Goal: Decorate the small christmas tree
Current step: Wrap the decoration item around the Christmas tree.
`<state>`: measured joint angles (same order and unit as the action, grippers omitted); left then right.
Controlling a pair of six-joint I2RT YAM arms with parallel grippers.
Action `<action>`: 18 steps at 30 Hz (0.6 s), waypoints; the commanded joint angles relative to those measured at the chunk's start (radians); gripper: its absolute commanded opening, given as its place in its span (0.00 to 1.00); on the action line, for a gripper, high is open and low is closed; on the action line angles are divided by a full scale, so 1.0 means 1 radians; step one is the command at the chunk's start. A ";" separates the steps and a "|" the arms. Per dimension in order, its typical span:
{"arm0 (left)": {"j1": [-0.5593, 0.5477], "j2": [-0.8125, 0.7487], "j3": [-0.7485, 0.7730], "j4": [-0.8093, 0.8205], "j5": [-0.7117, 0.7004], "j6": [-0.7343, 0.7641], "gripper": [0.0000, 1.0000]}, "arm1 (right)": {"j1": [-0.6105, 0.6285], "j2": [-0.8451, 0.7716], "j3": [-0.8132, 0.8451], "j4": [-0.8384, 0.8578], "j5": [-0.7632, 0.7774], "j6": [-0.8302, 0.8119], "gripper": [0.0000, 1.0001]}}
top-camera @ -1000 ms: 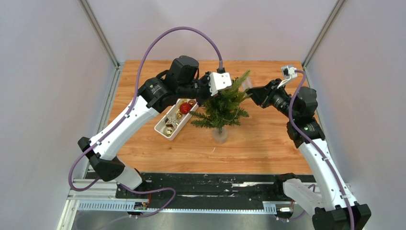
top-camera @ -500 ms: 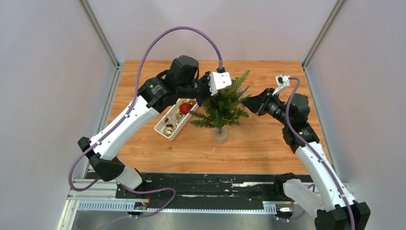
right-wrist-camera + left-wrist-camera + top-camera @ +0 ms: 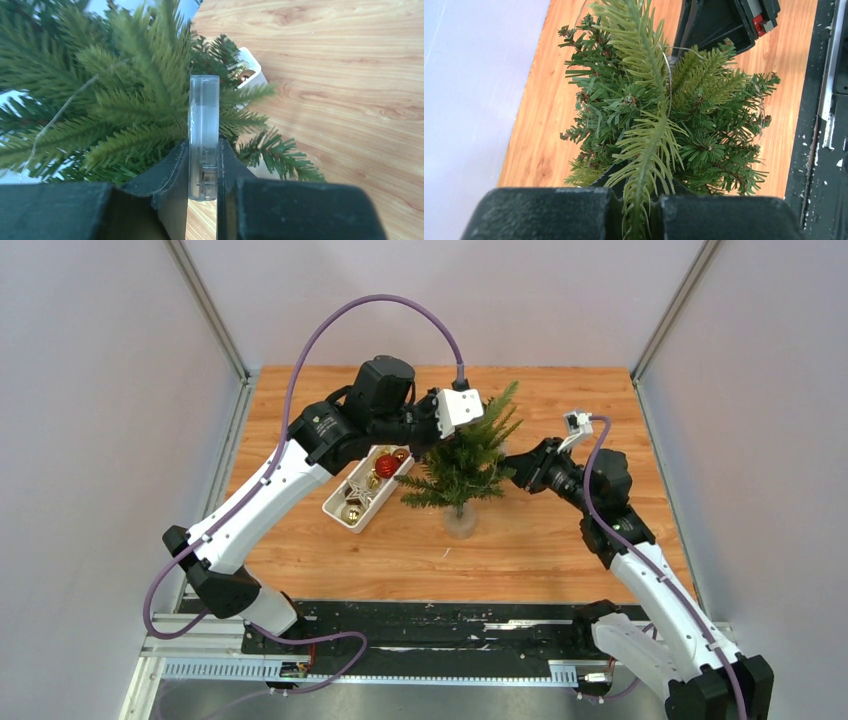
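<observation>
The small christmas tree (image 3: 466, 462) stands mid-table on its clear round base (image 3: 460, 524). My left gripper (image 3: 636, 202) reaches in from the tree's left and is shut on a light green branch (image 3: 644, 150) that runs between its pads. At the tree's right side, my right gripper (image 3: 203, 167) is shut on a clear flat plastic case (image 3: 203, 120) held upright against the needles. A thin wire (image 3: 669, 75) threads through the upper branches and shows again as a wire (image 3: 55, 117) in the right wrist view. From above, the right gripper (image 3: 516, 468) touches the foliage.
A white tray (image 3: 338, 508) lies left of the tree under the left arm, holding a red ball (image 3: 387, 465) and several gold ornaments. Grey walls close in the table's left, back and right. A black rail runs along the near edge.
The right arm has swung left and toward the near edge, carrying the clear case up against the tree's right side. The left arm has held still on its branch.
</observation>
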<state>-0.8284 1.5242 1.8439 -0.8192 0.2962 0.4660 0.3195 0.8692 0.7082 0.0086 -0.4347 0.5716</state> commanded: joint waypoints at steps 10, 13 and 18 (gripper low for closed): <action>0.009 0.036 0.008 -0.042 -0.020 -0.009 0.00 | 0.026 -0.014 -0.103 -0.018 0.004 0.011 0.39; 0.010 0.036 0.011 -0.044 -0.022 -0.007 0.00 | 0.026 -0.021 -0.122 -0.021 0.021 0.003 0.41; 0.009 0.039 0.019 -0.047 -0.019 -0.005 0.00 | 0.027 -0.030 -0.136 -0.047 0.027 -0.016 0.52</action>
<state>-0.8234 1.5394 1.8450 -0.7929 0.2901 0.4660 0.3401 0.8619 0.5812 -0.0303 -0.4202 0.5728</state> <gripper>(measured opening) 0.018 0.484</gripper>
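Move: My right hand holds the clear plastic box at the end of the light wire. From it, the middle of the Christmas tree is about 10 cm left, 3 cm ahead and 8 cm lower. The tree's foot is roughly 9 cm left, 5 cm ahead and 25 cm down, and the white tray of ornaments some 27 cm left, 13 cm ahead and equally low. My left hand has the tree's top branch, the tree's middle about 17 cm under it and 4 cm ahead. I bring my right hand down about 6.5 cm beside the tree's right side, easing back a little at the same time. Early in the descent I start opening the fingers, reaching about half open, and let go of the clear box, tipping the hand down some 10 degrees. My left hand stays nearly in place and keeps the top branch pinched. ##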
